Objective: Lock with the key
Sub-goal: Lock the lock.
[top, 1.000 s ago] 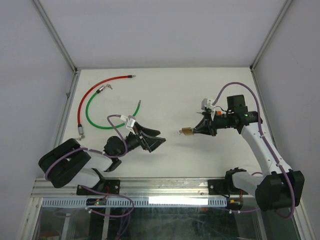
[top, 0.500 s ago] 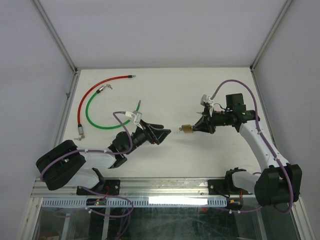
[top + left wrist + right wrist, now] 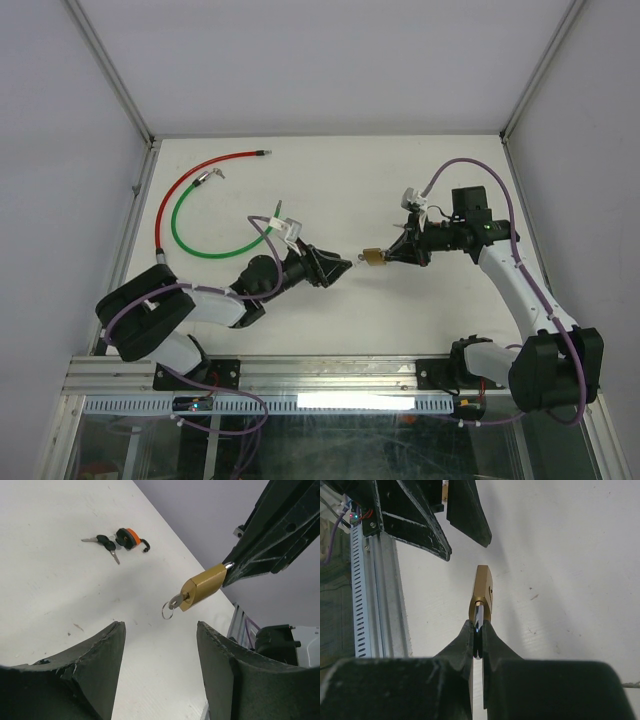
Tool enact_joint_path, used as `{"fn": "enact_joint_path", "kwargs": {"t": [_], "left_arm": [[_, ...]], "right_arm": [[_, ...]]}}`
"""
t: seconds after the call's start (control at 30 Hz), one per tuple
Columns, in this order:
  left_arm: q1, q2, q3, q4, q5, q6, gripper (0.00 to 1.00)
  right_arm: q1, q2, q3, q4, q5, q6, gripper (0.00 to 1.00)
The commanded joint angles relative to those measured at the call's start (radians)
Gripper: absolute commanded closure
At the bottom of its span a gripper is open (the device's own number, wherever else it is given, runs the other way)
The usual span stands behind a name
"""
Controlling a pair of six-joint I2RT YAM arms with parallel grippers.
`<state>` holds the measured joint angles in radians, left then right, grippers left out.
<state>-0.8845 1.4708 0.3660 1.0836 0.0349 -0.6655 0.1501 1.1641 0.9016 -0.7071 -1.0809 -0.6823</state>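
Note:
A brass padlock [image 3: 374,259] hangs above the table, and my right gripper [image 3: 392,254] is shut on its steel shackle [image 3: 478,616]. In the right wrist view the padlock body [image 3: 482,587] points away from the gripper [image 3: 477,630]. A key with a small ring [image 3: 172,607] sits in the bottom of the padlock [image 3: 202,586]. My left gripper [image 3: 338,268] is just left of the key, open, with nothing between its fingers. In the left wrist view the key hangs a little beyond the gap of the gripper [image 3: 160,625].
A second padlock, black and orange [image 3: 129,537], lies on the table with two dark-headed keys [image 3: 106,543] beside it. A red cable [image 3: 185,190] and a green cable [image 3: 215,245] lie at the back left. The metal rail [image 3: 370,580] runs along the near edge.
My left gripper has reached to the right, up to the padlock's key, and its jaws have narrowed. The right gripper with the padlock shifted slightly early on, then held still.

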Motion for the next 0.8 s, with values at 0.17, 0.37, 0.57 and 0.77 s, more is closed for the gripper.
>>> {"fn": "enact_joint_path", "kwargs": {"t": [0.17, 0.37, 0.57, 0.77], "left_arm": [[-0.016, 0.114, 0.036, 0.237, 0.14, 0.137, 0.41], [-0.018, 0.179, 0.033, 0.352, 0.187, 0.285, 0.49], [-0.017, 0.23, 0.079, 0.362, 0.217, 0.316, 0.56], [-0.017, 0.233, 0.115, 0.3, 0.225, 0.328, 0.62]], "right_arm": [[-0.006, -0.019, 0.009, 0.048, -0.064, 0.015, 1.0], [-0.006, -0.018, 0.013, 0.037, -0.072, 0.007, 1.0], [-0.006, -0.018, 0.011, 0.034, -0.077, 0.0, 1.0], [-0.006, -0.02, 0.01, 0.031, -0.082, -0.005, 1.0]]}}
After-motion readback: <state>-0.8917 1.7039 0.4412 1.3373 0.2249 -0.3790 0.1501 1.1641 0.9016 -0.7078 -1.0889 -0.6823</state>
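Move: About 6 cm to the left hand's right, some 2 cm farther out and about level with it, is the key sticking out of the brass padlock. The padlock's body is about 3 cm beyond the key on the right, 1 cm farther out and 1 cm higher. The orange lock lies on the table about 25 cm right of the left hand, 11 cm farther out and 12 cm lower. From the right hand, the key is 7 cm left, level fore and aft, 3 cm below. Closing in on the key from its left, the left hand goes about 3.5 cm to the right, dipping about a centimetre early on. Its wrist rolls nearly 20 degrees clockwise seen from behind the fingers and swings some 10 degrees clockwise, while the fingers narrow but stay apart on either side of the key. The right hand stays still, keeping its pinch on the shackle. ##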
